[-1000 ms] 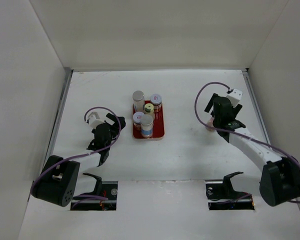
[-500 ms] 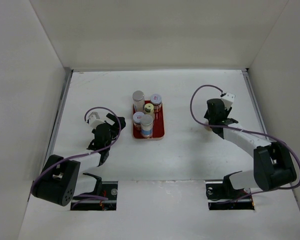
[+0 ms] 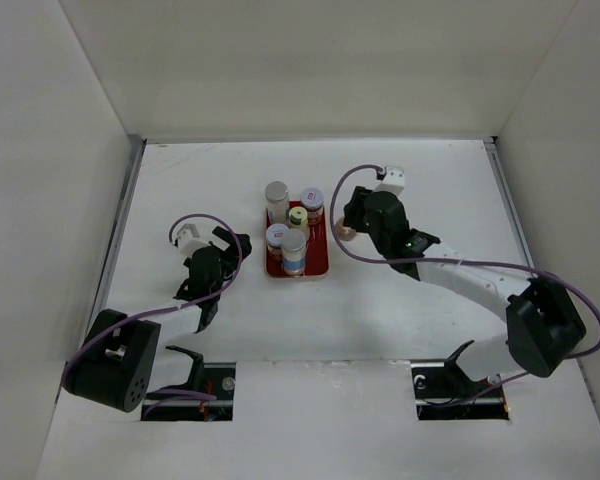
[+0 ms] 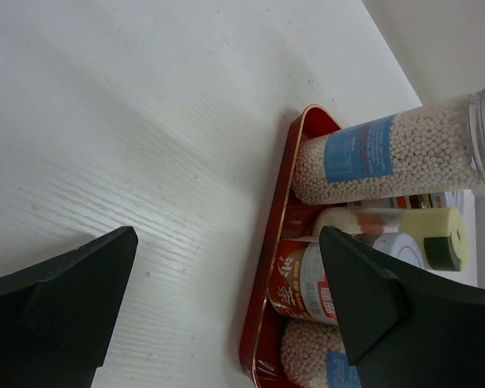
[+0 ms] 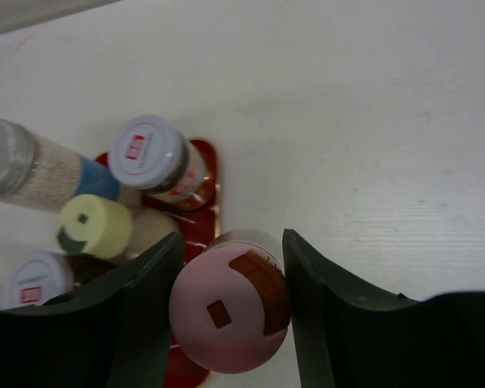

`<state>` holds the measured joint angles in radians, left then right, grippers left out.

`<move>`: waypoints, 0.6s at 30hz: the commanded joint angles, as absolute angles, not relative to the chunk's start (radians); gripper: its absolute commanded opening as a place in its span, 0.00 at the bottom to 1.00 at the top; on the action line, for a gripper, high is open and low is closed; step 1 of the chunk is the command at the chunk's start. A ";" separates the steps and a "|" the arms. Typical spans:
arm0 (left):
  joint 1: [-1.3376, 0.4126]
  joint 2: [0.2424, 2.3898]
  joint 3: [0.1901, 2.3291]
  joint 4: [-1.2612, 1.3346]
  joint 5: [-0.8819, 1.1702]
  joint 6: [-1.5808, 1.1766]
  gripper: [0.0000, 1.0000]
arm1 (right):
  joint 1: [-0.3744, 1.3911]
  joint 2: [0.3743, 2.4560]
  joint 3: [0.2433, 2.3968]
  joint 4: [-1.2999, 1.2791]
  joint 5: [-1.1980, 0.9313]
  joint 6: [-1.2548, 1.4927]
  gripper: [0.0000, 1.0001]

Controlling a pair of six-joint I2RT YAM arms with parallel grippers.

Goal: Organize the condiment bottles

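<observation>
Several condiment bottles stand on the red tray (image 3: 320, 268), among them a silver-capped jar with a blue label (image 5: 8, 153), a white-capped one (image 5: 145, 149) and a yellow-capped one (image 5: 93, 226). My right gripper (image 5: 232, 242) is shut on a pink-capped bottle (image 5: 229, 311), held upright over the tray's right edge (image 5: 204, 158). In the top view this bottle (image 3: 346, 232) sits just right of the tray. My left gripper (image 4: 226, 242) is open and holds nothing, left of the tray (image 4: 267, 307), facing a red-labelled jar (image 4: 307, 283).
White walls enclose the table on the left, right and back. The left arm (image 3: 205, 270) rests left of the tray. Two cut-outs with the arm bases lie at the near edge.
My right gripper closed on the pink-capped bottle at the table's right side and carried it left to the tray's right edge. The left arm has not moved.
</observation>
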<state>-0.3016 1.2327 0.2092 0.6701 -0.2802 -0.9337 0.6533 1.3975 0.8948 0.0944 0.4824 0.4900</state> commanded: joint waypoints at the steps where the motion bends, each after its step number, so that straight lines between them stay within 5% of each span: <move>1: -0.295 1.223 0.222 0.726 -0.284 -0.942 1.00 | 0.688 1.471 0.975 0.218 0.385 0.538 0.39; 18: -0.294 1.218 0.222 0.726 -0.275 -0.940 1.00 | 0.786 1.698 1.088 0.195 0.374 0.606 0.43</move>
<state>-0.3012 1.2324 0.2092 0.6704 -0.2798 -0.9340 0.7612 1.6962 1.0389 0.1497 0.3294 0.5926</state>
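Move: The pink-capped bottle is already in the right gripper. The free spot at the red tray's right side lies about 10 cm to its left, level ahead and some 9 cm below. Counted from the right hand, the yellow-capped bottle stands 14 cm left and 3 cm ahead, the white-lidded jar 11 cm left and 6 cm ahead, the blue-labelled bottle 16 cm left and 4 cm back, all some 7 cm lower. The left gripper has that spot about 20 cm to its right, nearly level ahead. Carry the pink-capped bottle with the right hand about 10 cm left to the tray's free right side, slowing as you arrive, and from mid-way let it sink too, nearly 6 cm in all. Turn the wrist some 10 degrees counter-clockwise and tip the fingers slightly further down; keep the grip closed on the bottle. ##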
